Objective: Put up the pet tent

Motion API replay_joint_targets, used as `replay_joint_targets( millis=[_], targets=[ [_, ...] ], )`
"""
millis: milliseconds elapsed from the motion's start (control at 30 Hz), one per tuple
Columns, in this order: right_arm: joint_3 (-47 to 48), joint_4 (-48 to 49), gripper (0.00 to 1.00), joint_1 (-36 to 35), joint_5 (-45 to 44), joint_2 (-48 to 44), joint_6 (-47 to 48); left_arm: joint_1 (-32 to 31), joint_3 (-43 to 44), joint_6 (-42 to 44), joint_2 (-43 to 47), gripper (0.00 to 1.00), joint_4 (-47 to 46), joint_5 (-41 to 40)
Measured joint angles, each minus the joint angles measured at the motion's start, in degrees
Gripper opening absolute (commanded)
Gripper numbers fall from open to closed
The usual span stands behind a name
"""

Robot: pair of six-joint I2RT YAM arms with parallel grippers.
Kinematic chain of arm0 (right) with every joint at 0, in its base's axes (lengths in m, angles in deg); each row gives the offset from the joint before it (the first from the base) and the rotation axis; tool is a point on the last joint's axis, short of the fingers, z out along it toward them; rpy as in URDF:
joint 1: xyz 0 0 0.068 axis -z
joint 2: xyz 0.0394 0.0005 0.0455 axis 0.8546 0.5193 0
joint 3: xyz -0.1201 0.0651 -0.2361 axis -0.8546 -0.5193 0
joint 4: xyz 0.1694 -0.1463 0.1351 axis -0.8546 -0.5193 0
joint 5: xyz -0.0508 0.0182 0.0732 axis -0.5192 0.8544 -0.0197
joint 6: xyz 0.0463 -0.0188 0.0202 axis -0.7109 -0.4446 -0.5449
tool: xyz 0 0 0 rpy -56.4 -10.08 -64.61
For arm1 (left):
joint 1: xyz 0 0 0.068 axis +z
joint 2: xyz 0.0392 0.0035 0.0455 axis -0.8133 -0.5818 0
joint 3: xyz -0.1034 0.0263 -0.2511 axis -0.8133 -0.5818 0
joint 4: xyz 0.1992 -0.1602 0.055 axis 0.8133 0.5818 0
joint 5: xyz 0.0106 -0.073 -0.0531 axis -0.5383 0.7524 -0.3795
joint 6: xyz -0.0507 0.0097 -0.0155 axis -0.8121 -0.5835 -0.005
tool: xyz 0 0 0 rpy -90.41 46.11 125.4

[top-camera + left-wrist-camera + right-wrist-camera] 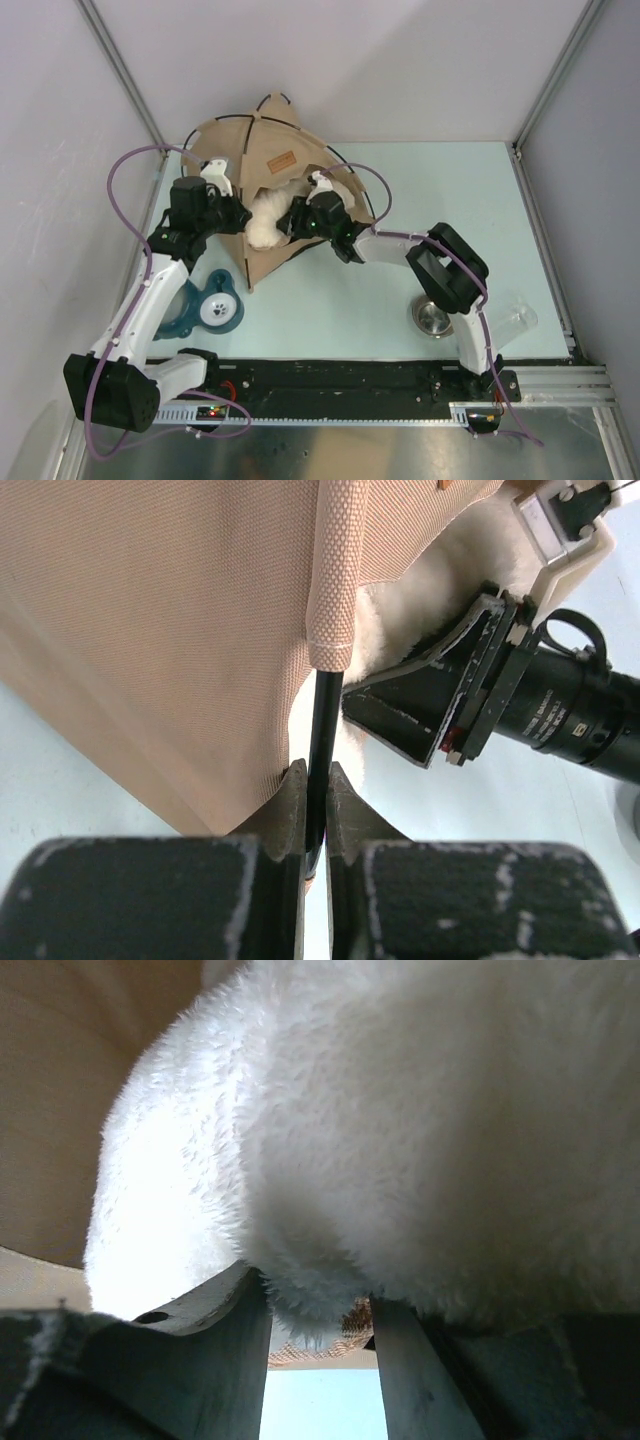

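Observation:
The pet tent [255,150] stands at the back of the table, tan fabric with black poles and a brown label patch [281,162]. My left gripper [240,215] is at its front left edge. Seen from the left wrist, that gripper [310,780] is shut on a thin black pole [323,720] coming out of a tan fabric sleeve [335,590]. A white fluffy pillow [265,220] lies in the tent's opening. My right gripper [295,222] reaches into it from the right. In the right wrist view its fingers [320,1305] are open, with some of the pillow's fur between them.
A blue pet bowl with a paw print [212,308] sits near the left arm. A steel bowl [433,317] and a clear plastic cup [510,322] sit by the right arm's base. Enclosure walls close the back and both sides.

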Motion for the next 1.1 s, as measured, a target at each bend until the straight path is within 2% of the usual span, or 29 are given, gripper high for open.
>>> replay_joint_targets(
  millis=[133, 367, 633, 733, 900, 1100],
  targets=[
    [1.31, -3.1, 0.5, -0.92, -2.95, 0.87, -0.63, 0.0, 0.0, 0.0, 0.0, 0.0, 0.04, 0.02],
    [12.24, -11.17, 0.57, -2.67, -6.51, 6.99, 0.46, 0.0, 0.04, -0.09, 0.0, 0.0, -0.02, 0.2],
    [18.01, -11.87, 0.6, -3.87, -5.14, 11.47, 1.16, 0.0, 0.31, -0.09, 0.0, 0.0, 0.02, 0.22],
    [17.51, -12.79, 0.67, -3.91, -7.32, 11.23, 0.61, 0.0, 0.31, -0.09, 0.0, 0.0, 0.02, 0.22],
    [10.1, -15.47, 0.85, -3.56, -10.93, 6.58, 1.33, 0.0, 0.31, -0.09, 0.0, 0.0, 0.04, 0.22],
    [3.74, -20.24, 0.92, -2.86, -13.9, -3.76, 8.33, 0.0, 0.31, -0.09, 0.0, 0.0, 0.07, 0.13]
  ],
)
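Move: The cushion is bunched in the tent doorway against the right fingers, its middle about 4 cm ahead of the right hand, 2 cm to its right and 2 cm lower. The tent pole in the left gripper's fingers stands some 9 cm to the right hand's left, level fore and aft; the tent's front corner is about 9 cm left and 15 cm back, some 9 cm lower. From the left hand the cushion's middle lies roughly 11 cm right, 4 cm ahead and 10 cm lower. Leftward first, the right hand shoves about 5 cm with half-open fingers against the cushion, into the tent doorway and sinking slightly. It then reverses, pulling some 9 cm back to the right, dipping before it rises, while its fingertips tip down some 20 degrees and the fingers spread wide. The left hand holds still, keeping its pinch on the tent pole. ##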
